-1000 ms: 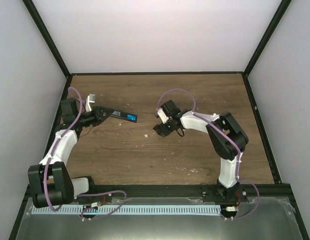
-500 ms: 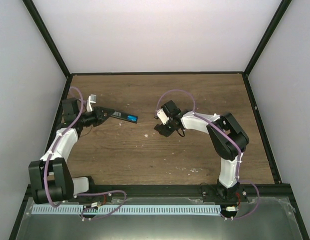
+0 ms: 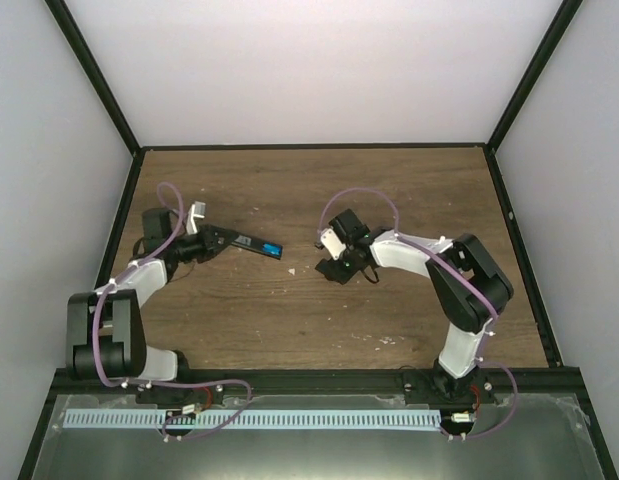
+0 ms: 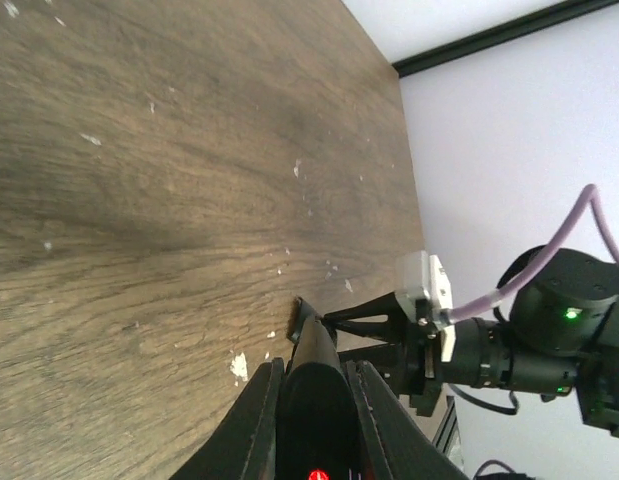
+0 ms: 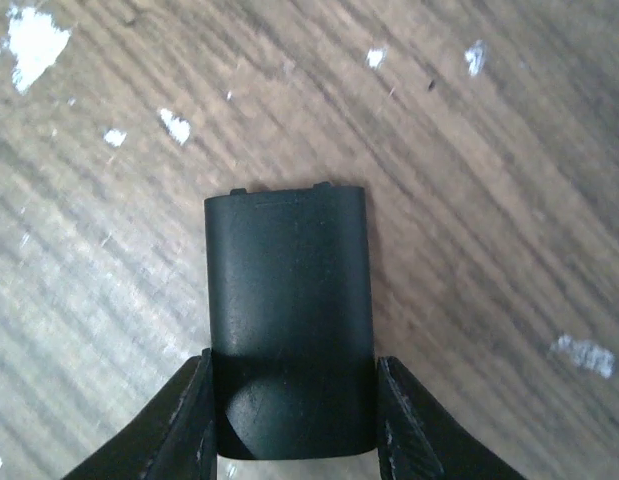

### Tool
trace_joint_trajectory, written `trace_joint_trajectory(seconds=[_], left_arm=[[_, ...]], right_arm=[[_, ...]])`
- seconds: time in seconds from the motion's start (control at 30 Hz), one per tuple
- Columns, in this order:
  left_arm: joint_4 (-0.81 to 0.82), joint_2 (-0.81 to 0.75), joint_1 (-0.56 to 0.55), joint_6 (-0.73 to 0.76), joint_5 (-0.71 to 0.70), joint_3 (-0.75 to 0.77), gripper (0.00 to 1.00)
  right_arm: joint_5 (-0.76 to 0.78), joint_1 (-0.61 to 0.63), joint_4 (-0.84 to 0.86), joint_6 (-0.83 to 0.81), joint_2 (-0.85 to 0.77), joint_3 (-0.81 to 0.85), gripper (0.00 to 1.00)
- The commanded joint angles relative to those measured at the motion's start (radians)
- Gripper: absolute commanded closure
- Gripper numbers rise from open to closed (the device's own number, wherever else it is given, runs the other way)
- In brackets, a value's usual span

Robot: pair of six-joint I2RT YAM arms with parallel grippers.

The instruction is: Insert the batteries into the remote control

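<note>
The remote control (image 3: 241, 242) is a slim black bar pointing right, with my left gripper (image 3: 211, 241) shut on its left end. Blue of the batteries (image 3: 272, 248) shows in the slot at its right end; how many are there I cannot tell. In the left wrist view the remote control (image 4: 314, 375) runs out between my fingers (image 4: 253, 425), its tip well above the wood. My right gripper (image 3: 330, 268) is shut on a small black cover piece (image 5: 289, 300) that lies flat on the table, with its fingers (image 5: 189, 420) against both long sides.
The wooden table (image 3: 289, 310) has white specks and a black frame (image 3: 314, 147) with grey walls around it. The right arm's wrist (image 4: 509, 345) and its purple cable show just beyond the remote's tip in the left wrist view.
My right gripper has narrowed onto the cover piece and shifted slightly right. The left arm has swung the remote a little to the right and toward the near side.
</note>
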Motion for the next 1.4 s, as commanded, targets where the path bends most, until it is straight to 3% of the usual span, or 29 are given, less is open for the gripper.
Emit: trace_joint_trajectory(seconds=[0.0,0.37,0.73,1.37], left_arm=[[0.106,0.038,-0.058,0.027,-0.025,-0.014,1.0],[0.365,0.163,-0.107,-0.024,-0.013,-0.101,1.0],[0.714,0.305,-0.167,-0.139,-0.023,-0.203,1.0],[0.827,0.502,-0.178,-0.163,0.082,-0.202,1.0]], right_arm=[[0.002,-0.003,-0.041,-0.001,-0.077,-0.02,0.76],[-0.049,-0.003,-0.008,-0.025,-0.21,-0.081,0.8],[-0.11,0.014,0.069,-0.075,-0.193,-0.091,0.82],[-0.206,0.079,0.148,-0.215,-0.052,0.027,0.79]])
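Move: To the right hand's left, about 13 cm off, 2 cm ahead and some 7 cm higher, is the remote's open battery compartment, facing up. The right fingers already pinch the battery cover, its middle roughly 1 cm ahead, 1 cm left and 1 cm below. The left hand still holds the remote: its compartment lies about 8 cm to the right, level ahead, 4 cm lower; the cover about 20 cm right, 2 cm back and 12 cm lower. Lifting the pinched cover some 4 cm from table level, the right hand first draws back a little, then swings about 6 cm left towards the remote's open end, turning about 15 degrees counter-clockwise with its left side rising. Meanwhile the left hand, keeping its grip, lowers the remote about 9 cm and brings it some 6 cm right to meet the cover, turning slightly clockwise. ##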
